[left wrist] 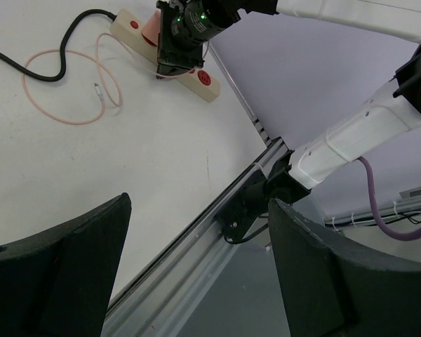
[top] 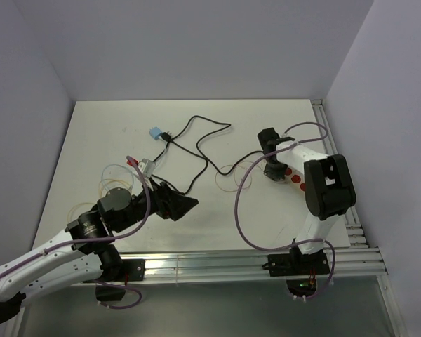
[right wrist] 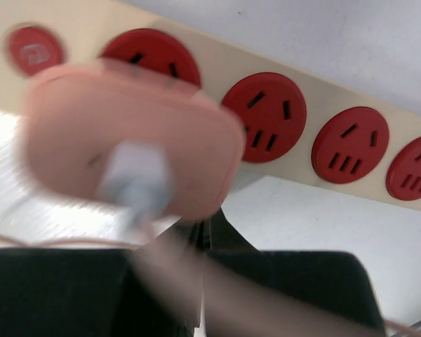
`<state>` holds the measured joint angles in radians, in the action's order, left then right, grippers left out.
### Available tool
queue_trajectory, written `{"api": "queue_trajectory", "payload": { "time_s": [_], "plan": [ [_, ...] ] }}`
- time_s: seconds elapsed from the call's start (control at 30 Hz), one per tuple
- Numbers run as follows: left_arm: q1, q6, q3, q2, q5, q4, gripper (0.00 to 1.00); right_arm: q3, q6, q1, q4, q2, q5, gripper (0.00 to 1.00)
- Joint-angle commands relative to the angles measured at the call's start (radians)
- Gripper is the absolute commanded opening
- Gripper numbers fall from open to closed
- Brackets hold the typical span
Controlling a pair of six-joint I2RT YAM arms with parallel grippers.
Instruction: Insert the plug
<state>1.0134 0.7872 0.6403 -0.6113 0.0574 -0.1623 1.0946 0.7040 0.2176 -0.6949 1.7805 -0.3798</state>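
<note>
A beige power strip (top: 292, 177) with red sockets (right wrist: 264, 116) lies at the right of the table. The pink plug (right wrist: 130, 144) sits over the strip's end socket beside the red switch (right wrist: 32, 49), blurred, with its thin pink cable (left wrist: 63, 88) trailing off. My right gripper (right wrist: 212, 235) is shut, its tips pressed together just under the plug's edge with nothing between them. From the left wrist view that right gripper (left wrist: 171, 69) stands on the strip (left wrist: 196, 76) by the plug (left wrist: 151, 28). My left gripper (top: 187, 204) hangs open and empty over the table's front middle.
A black cable (top: 196, 149) winds across the middle to a blue adapter (top: 155, 133). A small grey and red plug (top: 145, 168) and a clear cable coil (top: 115, 175) lie at the left. Aluminium rails (top: 231, 261) run along the front and right edges.
</note>
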Motion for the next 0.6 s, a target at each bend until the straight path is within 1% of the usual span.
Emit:
{"api": "queue_trajectory", "payload": {
  "time_s": [0.0, 0.07, 0.17, 0.2, 0.27, 0.3, 0.37, 0.4, 0.47, 0.5, 0.57],
  "plan": [
    [-0.004, 0.015, 0.036, -0.004, -0.007, 0.041, 0.84, 0.025, -0.069, 0.055, 0.058, -0.105, -0.077, 0.00],
    [-0.004, 0.007, 0.050, -0.011, 0.004, 0.027, 0.84, 0.048, -0.089, 0.084, 0.078, -0.165, -0.114, 0.01],
    [-0.004, 0.000, 0.064, -0.021, 0.019, 0.012, 0.84, 0.115, -0.090, 0.140, 0.083, -0.230, -0.090, 0.08],
    [-0.004, -0.002, 0.067, -0.021, 0.025, 0.012, 0.84, 0.152, -0.090, 0.150, 0.081, -0.240, -0.079, 0.14],
    [-0.004, 0.001, 0.065, -0.015, 0.033, 0.015, 0.84, 0.195, -0.081, 0.161, 0.058, -0.244, -0.061, 0.21],
    [-0.004, 0.004, 0.065, -0.012, 0.038, 0.015, 0.84, 0.244, -0.084, 0.161, 0.042, -0.237, -0.060, 0.30],
    [-0.004, 0.012, 0.064, -0.005, 0.044, 0.010, 0.84, 0.286, -0.107, 0.161, 0.006, -0.219, -0.061, 0.39],
    [-0.004, 0.014, 0.064, 0.002, 0.047, 0.004, 0.84, 0.315, -0.121, 0.161, -0.001, -0.216, -0.059, 0.47],
    [-0.004, 0.017, 0.064, 0.010, 0.050, 0.000, 0.84, 0.346, -0.193, 0.160, -0.014, -0.211, -0.057, 0.60],
    [-0.004, 0.017, 0.062, 0.015, 0.056, -0.008, 0.84, 0.384, -0.283, 0.158, -0.028, -0.205, -0.039, 0.72],
    [-0.004, 0.009, 0.065, 0.019, 0.061, -0.016, 0.84, 0.434, -0.389, 0.135, -0.058, -0.184, -0.001, 0.82]
  ]
}}
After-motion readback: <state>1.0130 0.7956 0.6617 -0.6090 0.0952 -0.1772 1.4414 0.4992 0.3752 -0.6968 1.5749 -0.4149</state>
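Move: The pink plug stands on the strip's first socket, roughly 3 cm ahead of the right hand's shut fingertips, some 2 cm to their right and about 2 cm higher. The power strip's middle is about 6 cm to that hand's right and 2 cm nearer the base; its next free socket lies around 1 cm ahead and 5 cm right. From the idle left hand the plug is about 21 cm ahead, 32 cm right and 23 cm below. From down beside the plug, with the fingers already shut, the right hand pulls up and away from plug and strip, rising nearly 19 cm while drifting about 8 cm forward and 7 cm left. On the way the wrist tips the fingers forward by some 30 degrees and turns somewhat counter-clockwise, and the empty fingers spread from shut to nearly wide open. ##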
